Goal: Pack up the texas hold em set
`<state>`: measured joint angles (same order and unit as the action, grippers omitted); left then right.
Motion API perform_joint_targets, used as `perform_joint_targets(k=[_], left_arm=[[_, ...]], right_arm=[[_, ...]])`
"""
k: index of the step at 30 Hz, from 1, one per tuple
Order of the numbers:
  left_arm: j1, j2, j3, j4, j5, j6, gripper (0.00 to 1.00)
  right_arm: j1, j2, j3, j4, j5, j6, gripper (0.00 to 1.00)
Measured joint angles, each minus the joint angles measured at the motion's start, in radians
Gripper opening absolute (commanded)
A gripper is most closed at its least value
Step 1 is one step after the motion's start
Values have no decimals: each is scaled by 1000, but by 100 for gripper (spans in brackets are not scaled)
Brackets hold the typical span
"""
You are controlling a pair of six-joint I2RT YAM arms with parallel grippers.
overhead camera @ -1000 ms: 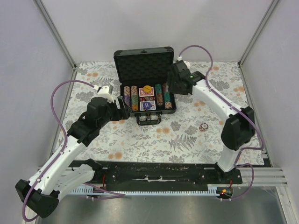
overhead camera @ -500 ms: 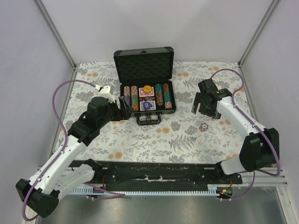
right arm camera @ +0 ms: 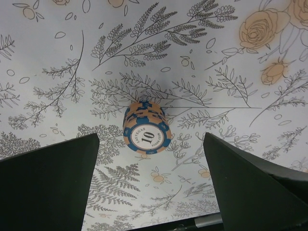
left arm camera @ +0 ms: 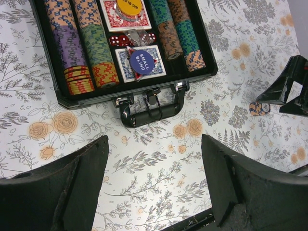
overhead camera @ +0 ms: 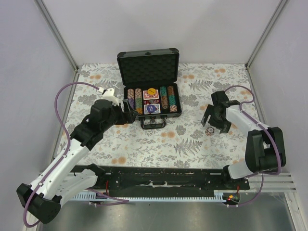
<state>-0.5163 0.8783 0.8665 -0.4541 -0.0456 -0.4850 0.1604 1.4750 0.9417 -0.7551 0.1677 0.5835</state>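
The dark briefcase [overhead camera: 150, 81] of the texas hold em set stands open at the table's back, lid up, holding rows of poker chips [left arm camera: 79, 53], a red deck [left arm camera: 111, 14], a blue deck [left arm camera: 124, 65] and red dice [left arm camera: 121, 40]. A small stack of orange-and-blue chips [right arm camera: 146, 129] marked 10 lies loose on the cloth to the right [overhead camera: 210, 131]. My right gripper [overhead camera: 214, 126] hangs open just above that stack, a finger on each side. My left gripper [overhead camera: 129, 111] is open beside the case's front left corner, holding nothing.
A floral cloth [overhead camera: 183, 144] covers the table, with grey walls on three sides. The case's handle and latches [left arm camera: 150, 103] face the near edge. The arms' black mounting rail [overhead camera: 159, 180] runs along the front.
My right arm swung from the case's right side out and down to the loose chip stack, and its gripper opened wider. The left arm has barely moved.
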Motion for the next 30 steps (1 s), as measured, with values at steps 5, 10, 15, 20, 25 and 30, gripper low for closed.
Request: perform_joint_targets(k=[5,10,15,20,25,30], left_arm=[[0,1,0,0,0,0,84],[0,1,0,0,-1,0,83],[0,1,0,0,-1,0,84],[0,6,0,0,-1,0,84],[0,7,0,0,-1,0,84],[0,7,0,0,-1,0,84]], right_arm=[[-14,62,-12,52,-38,5,92],[-15,116,-14,73,-59,12,84],[-16,144,-14,83,-67,19,79],[-18,149,-14,85,-67,22,72],[-19,151,-14,84,-67,25,66],[-20,152,-14,85,-70,27,66]])
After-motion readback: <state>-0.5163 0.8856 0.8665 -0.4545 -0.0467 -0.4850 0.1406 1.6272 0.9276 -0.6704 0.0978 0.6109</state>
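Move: The stack of chips stands almost under the right hand, about 4 cm down and 1 cm to the left, level with it front to back. The open case's tray has its middle some 34 cm to this hand's left and 15 cm farther out. The case handle lies roughly 33 cm left and 3 cm ahead. For the left hand the stack is about 42 cm to its right, 8 cm back and 21 cm below. Downward, the right hand sinks about 4 cm over the stack of chips, easing 1 cm left and tipping some 5 degrees so the fingers point more steeply down. The wide-open fingers close in as it sinks and keep closing once it has stopped, to about two thirds open, one on each side of the stack; a touch can't be made out. ##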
